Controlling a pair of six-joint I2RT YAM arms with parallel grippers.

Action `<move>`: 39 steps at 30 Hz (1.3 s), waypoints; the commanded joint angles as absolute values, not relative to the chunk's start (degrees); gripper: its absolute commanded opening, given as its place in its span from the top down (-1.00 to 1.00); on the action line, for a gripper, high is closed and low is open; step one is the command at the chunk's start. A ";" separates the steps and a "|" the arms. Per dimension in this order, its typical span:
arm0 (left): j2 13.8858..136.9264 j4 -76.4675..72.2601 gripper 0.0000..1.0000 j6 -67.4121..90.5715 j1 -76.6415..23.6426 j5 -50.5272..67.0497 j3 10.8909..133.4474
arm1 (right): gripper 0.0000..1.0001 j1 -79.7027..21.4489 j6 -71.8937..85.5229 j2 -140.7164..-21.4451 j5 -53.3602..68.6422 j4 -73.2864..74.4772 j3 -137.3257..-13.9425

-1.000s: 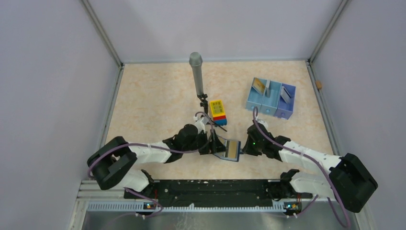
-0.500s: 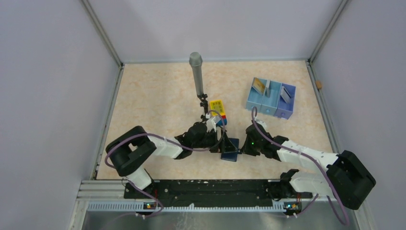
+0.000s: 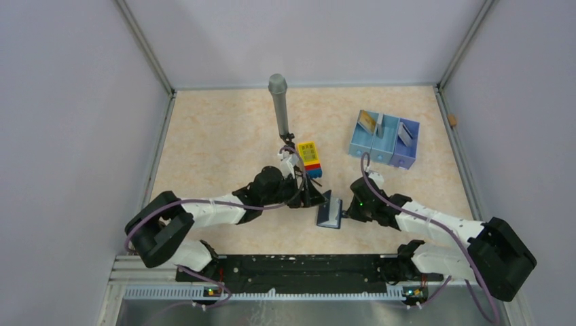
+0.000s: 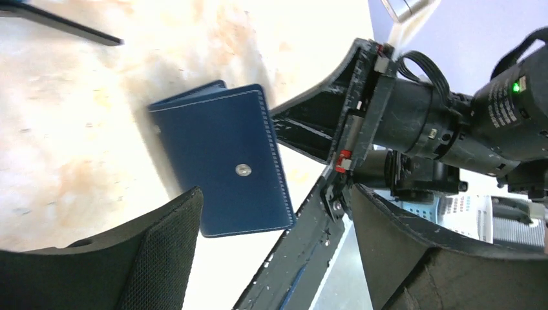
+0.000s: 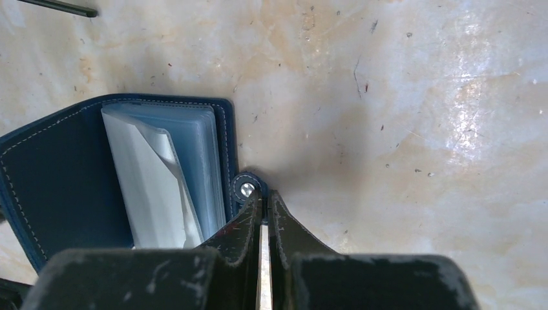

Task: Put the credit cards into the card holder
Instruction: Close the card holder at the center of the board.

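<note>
The navy card holder (image 3: pixel 330 216) lies between the two arms, partly folded. In the left wrist view its outer cover (image 4: pixel 220 155) faces me with a metal snap stud. My right gripper (image 5: pixel 263 197) is shut on its snap tab (image 5: pixel 246 188), beside the pale blue inner sleeves (image 5: pixel 194 161); from above it (image 3: pixel 348 212) sits at the holder's right edge. My left gripper (image 4: pixel 274 206) stands wide open just left of the holder, holding nothing, also seen from above (image 3: pixel 314 198). A gold credit card (image 3: pixel 367 121), a pale one (image 3: pixel 380 119) and a grey one (image 3: pixel 405 133) stand in the tray.
The pale blue three-compartment tray (image 3: pixel 384 146) sits at the back right. A yellow-topped toy brick block (image 3: pixel 310 158) stands just behind the left gripper. A grey microphone on a stand (image 3: pixel 278 105) rises behind it. Walls close in on three sides.
The card holder lay open flat with a tan card face showing; its cover has swung over and it now sits partly folded. The left gripper has shifted slightly and risen a little. The right gripper stays put.
</note>
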State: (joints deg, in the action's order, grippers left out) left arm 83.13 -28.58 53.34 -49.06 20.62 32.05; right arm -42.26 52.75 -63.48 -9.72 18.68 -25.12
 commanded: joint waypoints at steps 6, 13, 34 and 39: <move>79.08 -26.70 -0.43 56.39 -46.11 13.73 25.61 | 1.00 -42.91 53.68 -62.87 -11.98 20.13 -23.97; 87.07 -31.88 -0.12 59.48 -46.10 19.99 27.20 | 1.00 -42.94 53.45 -63.49 -11.31 19.41 -24.09; 103.99 -48.98 -0.02 66.45 -51.07 25.93 31.49 | 1.00 -42.99 53.98 -64.07 -9.47 16.60 -22.73; 106.36 -54.21 0.12 67.99 -52.17 26.40 32.55 | 1.00 -42.98 54.23 -63.60 -8.91 16.07 -22.26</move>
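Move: The card holder, its left cover standing half raised, has its middle about 4 cm to the right of the left gripper, 2 cm back and 9 cm below. The yellow-red-blue bricks stand 15 cm ahead and 2 cm left of that gripper, the tripod foot 9 cm ahead and 8 cm left, both some 8 cm below. From the right gripper, shut on the clasp tab, the holder's middle is about 5 cm left, level and straight across. Bring the left gripper down about 7 cm, swinging out some 4 cm to the left first, then sweep it low to the right about 6 cm and slightly back, so its fingertips meet the raised cover's outer face and push it over. Close the fingers to about half and roll the forward side down some 15 degrees. Keep the right gripper still, pinching the tab. ##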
